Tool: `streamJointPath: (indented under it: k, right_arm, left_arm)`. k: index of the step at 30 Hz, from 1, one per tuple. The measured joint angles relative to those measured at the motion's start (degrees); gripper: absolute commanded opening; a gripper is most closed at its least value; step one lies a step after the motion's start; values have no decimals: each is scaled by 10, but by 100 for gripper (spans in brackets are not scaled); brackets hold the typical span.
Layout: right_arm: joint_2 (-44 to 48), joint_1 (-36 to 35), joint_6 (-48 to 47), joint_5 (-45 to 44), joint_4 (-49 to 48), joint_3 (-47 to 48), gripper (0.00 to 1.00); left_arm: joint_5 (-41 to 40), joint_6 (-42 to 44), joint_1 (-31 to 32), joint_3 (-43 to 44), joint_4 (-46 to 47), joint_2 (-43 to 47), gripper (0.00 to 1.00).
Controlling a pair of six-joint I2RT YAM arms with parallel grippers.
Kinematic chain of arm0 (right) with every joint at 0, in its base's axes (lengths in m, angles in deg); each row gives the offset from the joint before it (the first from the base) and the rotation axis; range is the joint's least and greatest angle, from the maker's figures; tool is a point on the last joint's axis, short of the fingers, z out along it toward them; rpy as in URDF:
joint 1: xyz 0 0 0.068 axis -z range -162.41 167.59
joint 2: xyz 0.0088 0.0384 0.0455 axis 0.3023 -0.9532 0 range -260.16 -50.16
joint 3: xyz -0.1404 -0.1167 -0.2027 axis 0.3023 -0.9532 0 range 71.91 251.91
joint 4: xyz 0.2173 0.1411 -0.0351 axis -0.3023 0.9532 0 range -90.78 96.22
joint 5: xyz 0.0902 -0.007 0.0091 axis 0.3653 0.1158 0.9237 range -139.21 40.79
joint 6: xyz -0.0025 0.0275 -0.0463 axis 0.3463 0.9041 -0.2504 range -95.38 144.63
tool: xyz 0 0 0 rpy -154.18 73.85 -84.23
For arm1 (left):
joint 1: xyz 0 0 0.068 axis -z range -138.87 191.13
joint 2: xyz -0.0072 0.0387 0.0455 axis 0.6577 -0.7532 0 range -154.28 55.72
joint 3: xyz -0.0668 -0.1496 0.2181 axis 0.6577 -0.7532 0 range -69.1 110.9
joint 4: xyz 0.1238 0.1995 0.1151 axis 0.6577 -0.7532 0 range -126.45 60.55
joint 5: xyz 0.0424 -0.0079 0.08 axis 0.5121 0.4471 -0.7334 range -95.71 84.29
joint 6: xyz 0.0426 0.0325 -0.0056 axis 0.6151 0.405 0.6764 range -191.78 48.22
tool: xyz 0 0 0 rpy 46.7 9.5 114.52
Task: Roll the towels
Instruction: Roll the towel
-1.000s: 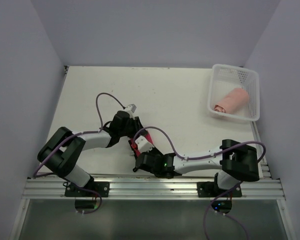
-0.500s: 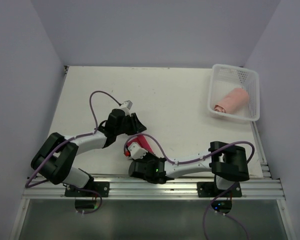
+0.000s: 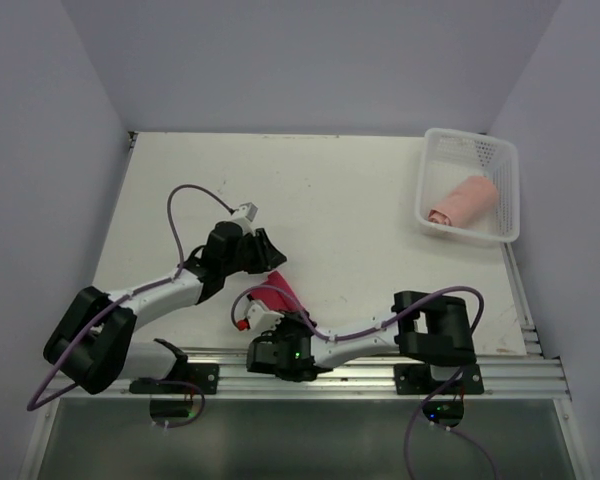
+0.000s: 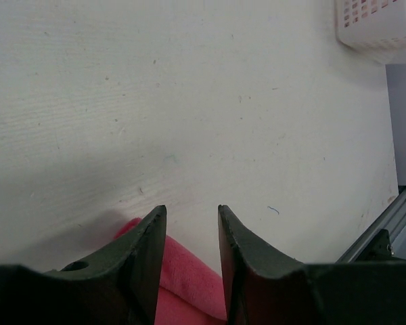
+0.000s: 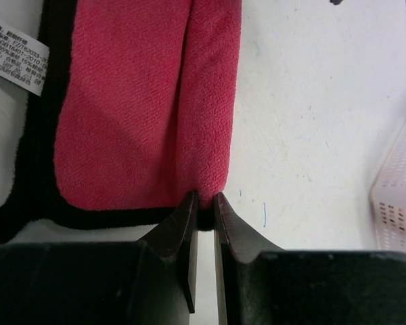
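Note:
A red-faced cloth (image 5: 142,101) with dark trim and a white tag (image 5: 17,57) lies folded lengthwise on the table near the front edge, also seen from above as the cloth (image 3: 285,292). My right gripper (image 5: 204,203) is shut on the near trimmed edge of this cloth. My left gripper (image 4: 189,211) stands open just over the cloth's far end (image 4: 183,271), with nothing between its fingertips. The salmon-pink towel (image 3: 463,200) lies rolled inside the white basket (image 3: 470,140) at the back right.
The basket's corner (image 4: 379,24) shows at the top right of the left wrist view, and its wall (image 5: 399,196) at the right edge of the right wrist view. The aluminium rail (image 3: 380,370) runs along the table's near edge, right by the right wrist.
My right gripper has drawn left and toward the near edge, pulling the red cloth with it. The left gripper has shifted slightly left and back, and its jaws have widened a little.

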Motion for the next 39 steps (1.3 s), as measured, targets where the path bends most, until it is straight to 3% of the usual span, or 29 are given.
streamJointPath:
  k: [15,25,39]
  right_arm:
    - [-111,-71,-56,-67,51,65,0]
    - [-161,-99,-83,-86,98,98,0]
    - [-180,-100,-106,-76,128,123,0]
  left_arm:
    - [-13,5,0,0,-34,58,40]
    - [9,-32,5,-52,-21,92,38]
    - [-1,-88,92,-104,8,148,38]
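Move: The right fingers already pinch the near right end of the red towel; its middle lies some 4 cm ahead, 4 cm left and slightly below, and the near table edge about 8 cm straight back, 3 cm down. For the partly open, empty left hand, the towel's middle is roughly 8 cm back, 1 cm right and 5 cm below. The right hand, still pinching the towel, draws back and down some 5 cm; the left trails back 7. ##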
